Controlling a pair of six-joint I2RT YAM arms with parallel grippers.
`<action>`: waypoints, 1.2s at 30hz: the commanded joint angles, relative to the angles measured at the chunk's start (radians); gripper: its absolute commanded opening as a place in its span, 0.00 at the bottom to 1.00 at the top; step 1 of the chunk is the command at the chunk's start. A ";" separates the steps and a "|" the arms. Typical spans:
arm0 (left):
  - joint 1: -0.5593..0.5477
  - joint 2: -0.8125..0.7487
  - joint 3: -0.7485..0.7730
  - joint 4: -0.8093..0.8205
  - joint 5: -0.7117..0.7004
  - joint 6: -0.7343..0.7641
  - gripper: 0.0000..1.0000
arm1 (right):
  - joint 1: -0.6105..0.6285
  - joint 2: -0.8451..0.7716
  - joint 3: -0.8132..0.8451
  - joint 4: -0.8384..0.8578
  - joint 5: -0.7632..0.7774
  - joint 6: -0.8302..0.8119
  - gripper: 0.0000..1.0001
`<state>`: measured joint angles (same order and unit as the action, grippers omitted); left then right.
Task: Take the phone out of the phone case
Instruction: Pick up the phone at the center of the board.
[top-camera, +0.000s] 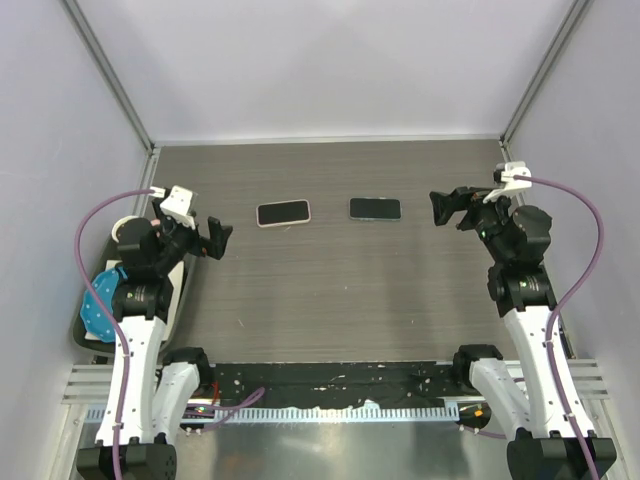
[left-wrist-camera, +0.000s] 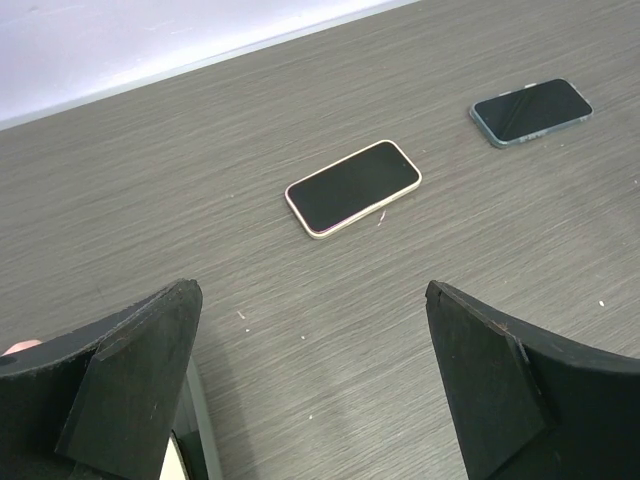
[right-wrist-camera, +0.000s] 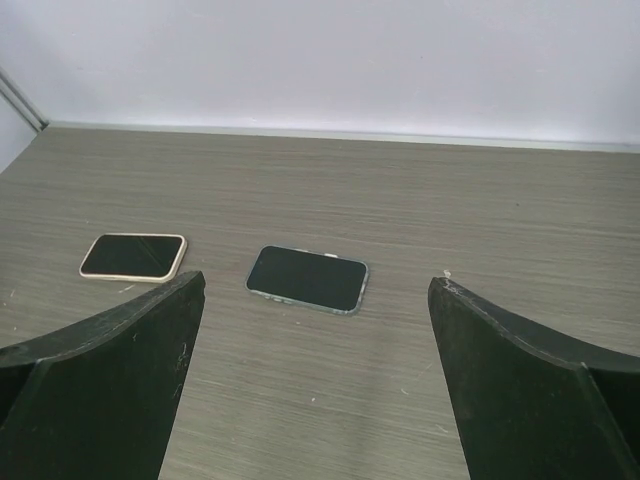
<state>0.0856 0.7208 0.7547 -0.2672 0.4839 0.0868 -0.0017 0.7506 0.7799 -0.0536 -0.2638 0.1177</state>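
Note:
Two phones lie flat, screens up, on the grey table. The left phone (top-camera: 283, 213) (left-wrist-camera: 353, 187) (right-wrist-camera: 133, 256) has a pale pinkish case round its edge. The right phone (top-camera: 375, 209) (left-wrist-camera: 531, 111) (right-wrist-camera: 307, 278) has a clear bluish-grey case. My left gripper (top-camera: 219, 239) (left-wrist-camera: 312, 300) hangs open above the table, left of the pale-cased phone, with nothing between its fingers. My right gripper (top-camera: 441, 208) (right-wrist-camera: 318, 290) hangs open to the right of the bluish-cased phone, also holding nothing.
A dark tray (top-camera: 88, 325) with a blue object (top-camera: 100, 305) and a white round thing (top-camera: 124, 224) sits at the left edge by the left arm. Pale walls and metal frame posts (top-camera: 112, 75) enclose the table on three sides.

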 joint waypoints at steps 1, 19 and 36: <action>0.008 0.000 -0.003 0.023 0.032 0.007 1.00 | 0.002 -0.004 0.050 0.024 0.005 0.040 1.00; -0.046 0.134 0.120 -0.076 0.124 0.085 1.00 | -0.001 0.012 -0.024 0.060 -0.118 -0.242 1.00; -0.155 0.105 0.104 -0.188 0.022 0.229 1.00 | 0.002 0.327 0.162 -0.253 -0.377 -0.665 0.99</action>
<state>-0.0681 0.8776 0.8848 -0.4469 0.5060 0.2928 -0.0029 0.9474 0.8185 -0.2283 -0.5850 -0.3897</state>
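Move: The dark phone lies flat on the board about 27 cm ahead of the right hand, 9 cm to its left and some 30 cm below. Its neighbour, the cream-cased phone, is about 26 cm ahead of the right hand and 35 cm to its left. From the left hand, the cream-cased phone is roughly 26 cm ahead, 12 cm to the right and 26 cm below, with the dark phone 28 cm ahead and 38 cm to the right. The dark phone is neared by the empty right hand, which first hardly travels while rolling left side down, then sinks ever faster, about 7 cm in all, drifting left and swinging some 25 degrees counter-clockwise. Towards the cream-cased phone, the left hand slides about 4 cm right and slightly down, turning a little clockwise. Both grippers stay wide open, touching nothing. ##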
